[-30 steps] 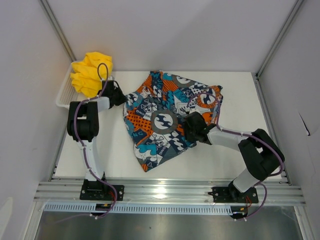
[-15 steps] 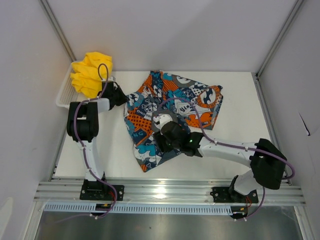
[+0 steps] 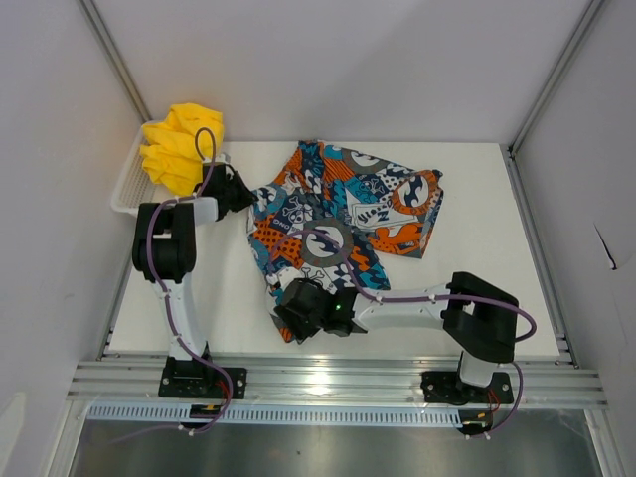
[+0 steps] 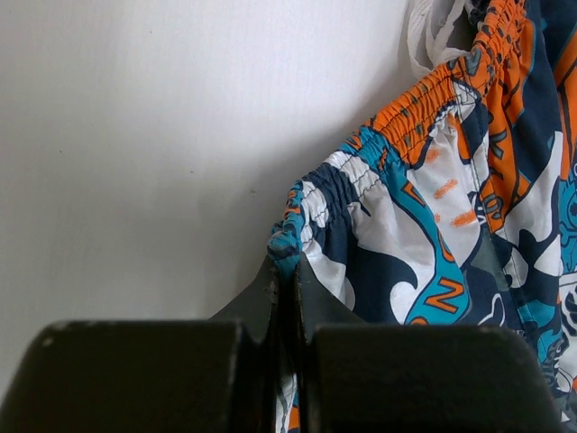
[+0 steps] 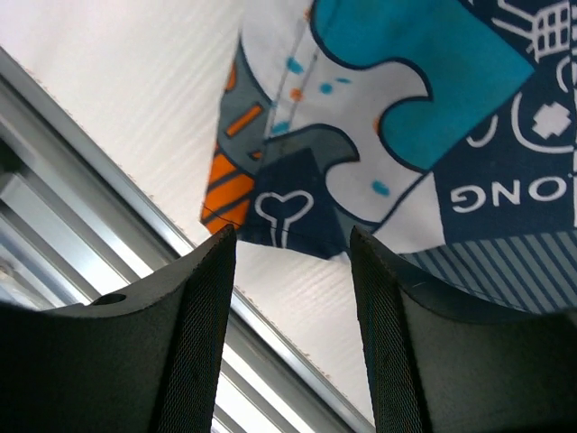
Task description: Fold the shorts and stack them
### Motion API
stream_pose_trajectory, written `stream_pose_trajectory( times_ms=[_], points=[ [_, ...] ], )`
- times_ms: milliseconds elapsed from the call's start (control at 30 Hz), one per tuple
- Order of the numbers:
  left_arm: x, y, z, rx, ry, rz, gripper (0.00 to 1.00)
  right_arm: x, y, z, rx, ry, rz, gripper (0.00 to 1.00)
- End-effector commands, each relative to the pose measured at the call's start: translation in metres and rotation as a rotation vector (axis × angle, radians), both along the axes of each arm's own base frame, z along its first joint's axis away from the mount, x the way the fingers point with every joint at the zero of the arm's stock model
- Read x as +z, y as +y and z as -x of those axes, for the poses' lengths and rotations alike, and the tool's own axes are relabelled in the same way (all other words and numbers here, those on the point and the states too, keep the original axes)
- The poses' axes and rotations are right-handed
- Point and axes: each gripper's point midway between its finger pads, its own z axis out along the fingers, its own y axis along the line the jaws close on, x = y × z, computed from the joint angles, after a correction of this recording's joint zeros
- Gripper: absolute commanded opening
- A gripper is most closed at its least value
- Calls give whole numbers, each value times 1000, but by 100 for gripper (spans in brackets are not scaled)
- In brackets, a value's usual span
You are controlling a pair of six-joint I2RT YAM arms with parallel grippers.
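The printed shorts (image 3: 343,224) lie spread on the white table, waistband to the left. My left gripper (image 3: 241,195) is shut on the far-left waistband corner; the left wrist view shows the jaws (image 4: 287,271) pinching the elastic edge of the printed shorts (image 4: 433,225). My right gripper (image 3: 294,316) is open and hangs over the near-left hem corner; in the right wrist view the gripper (image 5: 290,244) straddles that corner of the printed shorts (image 5: 406,117), with nothing between its fingers. The yellow shorts (image 3: 179,144) sit bunched in the basket at the far left.
The white mesh basket (image 3: 127,184) stands at the table's far-left corner. The aluminium rail (image 3: 338,383) runs along the table's near edge and shows just below the right fingers (image 5: 54,189). A white drawstring (image 4: 433,32) lies by the waistband.
My right arm has swept from the middle of the printed shorts to their near-left hem corner. The left gripper has stayed shut on the waistband corner.
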Motion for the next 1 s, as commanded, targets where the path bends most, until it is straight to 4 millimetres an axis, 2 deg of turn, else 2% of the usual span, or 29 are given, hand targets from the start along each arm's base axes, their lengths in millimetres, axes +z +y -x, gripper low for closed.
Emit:
stream_pose_trajectory(
  times_ms=[0, 133, 367, 467, 500, 533, 600, 633, 700, 967],
  points=[
    [43, 0, -11, -8, -114, 8, 0, 18, 24, -2, -10, -21, -65, 56],
    [42, 0, -10, -7, -111, 10, 0, 16, 32, 2, 5, -13, -60, 56],
    [42, 0, -10, -7, -112, 10, 0, -10, 37, 13, 18, 17, -1, 54],
    [42, 0, -10, -6, -112, 11, 0, -16, 35, 16, 17, 17, 27, 50],
    [42, 0, -10, -6, -112, 11, 0, -17, 34, 19, 19, 18, 33, 43],
    [42, 0, -10, -6, -110, 11, 0, -19, 30, 20, 17, 19, 42, 29],
    [42, 1, -11, -2, -113, 9, 0, -14, 27, 22, 16, 11, 34, 18],
    [42, 0, -10, -3, -112, 9, 0, -12, 25, 26, 22, 7, 36, 9],
    [42, 1, -10, 0, -110, 8, 0, -4, 19, 28, 17, -16, 35, 0],
    [40, 2, -12, 1, -101, 7, 0, -3, 5, 64, 85, -32, 77, 0]
  ],
)
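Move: The open right hand hovers about 3 cm above the shorts' orange-and-navy leg hem corner, which lies roughly 1 cm ahead and 2 cm left of its hand point. The same hem's other corner is some 10 cm ahead and 23 cm right of the hand, and the table's near edge is about 6 cm back, straight behind. From the left hand, still pinching the waistband, the orange-and-navy corner lies around 38 cm back and 10 cm right. Right hand eases left and down to the leg hem, closes fully, then draws back about 4 cm. ##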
